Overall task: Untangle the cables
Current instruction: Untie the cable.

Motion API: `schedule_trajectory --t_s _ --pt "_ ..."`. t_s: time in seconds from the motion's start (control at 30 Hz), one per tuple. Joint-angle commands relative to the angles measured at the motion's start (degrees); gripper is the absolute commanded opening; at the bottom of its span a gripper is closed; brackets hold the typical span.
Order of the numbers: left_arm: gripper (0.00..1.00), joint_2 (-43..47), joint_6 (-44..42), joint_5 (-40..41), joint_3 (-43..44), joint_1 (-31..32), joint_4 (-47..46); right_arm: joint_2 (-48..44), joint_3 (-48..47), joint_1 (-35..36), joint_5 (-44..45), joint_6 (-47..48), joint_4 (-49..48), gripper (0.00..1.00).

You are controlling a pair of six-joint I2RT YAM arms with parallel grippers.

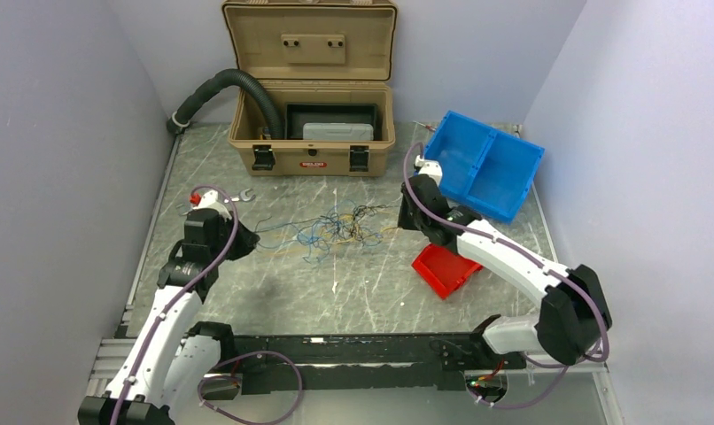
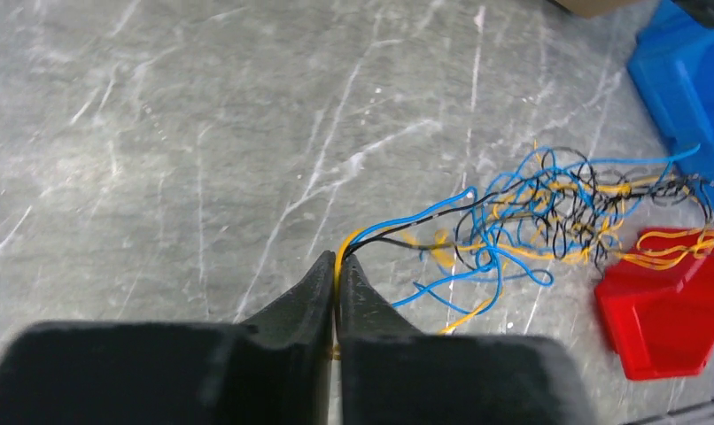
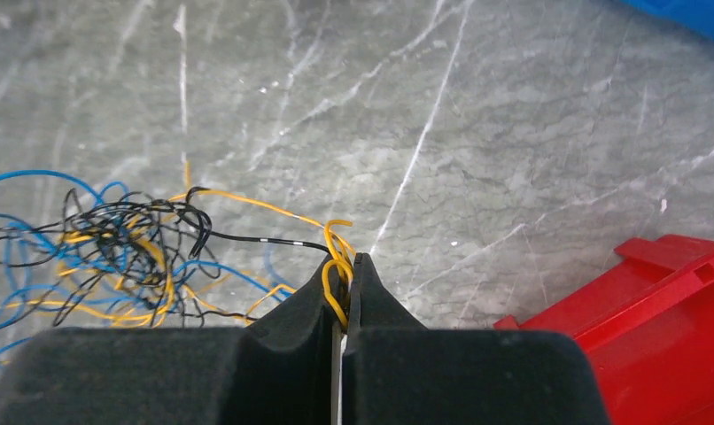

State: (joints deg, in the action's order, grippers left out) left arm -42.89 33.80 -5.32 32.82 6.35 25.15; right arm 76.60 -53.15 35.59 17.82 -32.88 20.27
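The cables (image 1: 340, 226) are thin blue, yellow-orange and black wires, stretched in a loose tangle across the middle of the table between my two grippers. At the tangle's left end, my left gripper (image 1: 247, 241) is shut on a yellow, a blue and a black wire that lead out of its tips (image 2: 337, 261) to the knot (image 2: 548, 199). At the right end, my right gripper (image 1: 405, 212) is shut on looped yellow wires (image 3: 338, 257). A black wire runs from its tips back to the tangle (image 3: 114, 239).
An open tan toolbox (image 1: 311, 133) stands at the back with a black corrugated hose (image 1: 221, 88) beside it. A blue divided bin (image 1: 486, 164) sits at the back right. A red bin (image 1: 442, 270) lies under the right arm. A small wrench (image 1: 238, 197) lies at the left.
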Motion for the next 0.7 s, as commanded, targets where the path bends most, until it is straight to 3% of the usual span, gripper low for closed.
schedule_trajectory --t_s 0.0,0.03,0.1,0.13,0.33,0.5,0.67 --pt "0.17 0.31 -3.28 -7.76 1.61 -0.25 -5.29 -3.7 -1.95 -0.44 -0.76 3.46 -1.4 0.0" --pt "0.31 -0.06 -3.62 -8.87 1.55 -0.04 -5.82 -4.08 -2.46 -0.48 -1.46 3.89 -1.42 0.0" --pt "0.81 -0.89 -3.89 -9.37 2.09 1.33 -6.1 -4.77 -3.06 -0.41 -3.82 5.13 -1.86 0.0" --pt "0.97 -1.35 -4.27 -8.36 2.83 3.0 -5.79 -5.13 -3.24 -0.43 -5.21 5.86 -2.38 0.0" --pt "1.0 -4.03 -8.2 -3.19 5.97 17.27 -11.77 -7.03 -5.68 -0.4 -14.0 11.0 -4.46 0.0" --pt "0.99 -8.15 -12.42 -7.83 3.63 23.32 -26.4 -7.13 -10.65 -0.43 -16.67 12.64 -0.94 0.0" --pt "0.99 -14.8 -17.18 -6.74 5.71 27.38 -33.6 -7.02 -15.61 -0.44 -22.57 14.5 1.24 0.0"
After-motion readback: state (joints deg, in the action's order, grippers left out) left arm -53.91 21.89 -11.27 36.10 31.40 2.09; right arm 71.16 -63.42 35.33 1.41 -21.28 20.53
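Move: My left hand pinches one end of the cables. The tangle's middle lies about 18 cm to its right, 6 cm ahead and roughly 9 cm lower. My right hand holds the other end, with that tangle about 14 cm to its left, level with it fore and aft, and 9 cm lower. The red bin sits some 12 cm to the right of this hand and 6 cm back, on the table about 11 cm below. I open my left fingers wide and let go of the cable end, then swing that hand about 15 cm to the right towards the tangle, rising some 5 cm as it turns clockwise and its fingertips tip up. My right hand keeps its pinch on the other end and lifts about 10 cm, drifting left and turning counter-clockwise. ##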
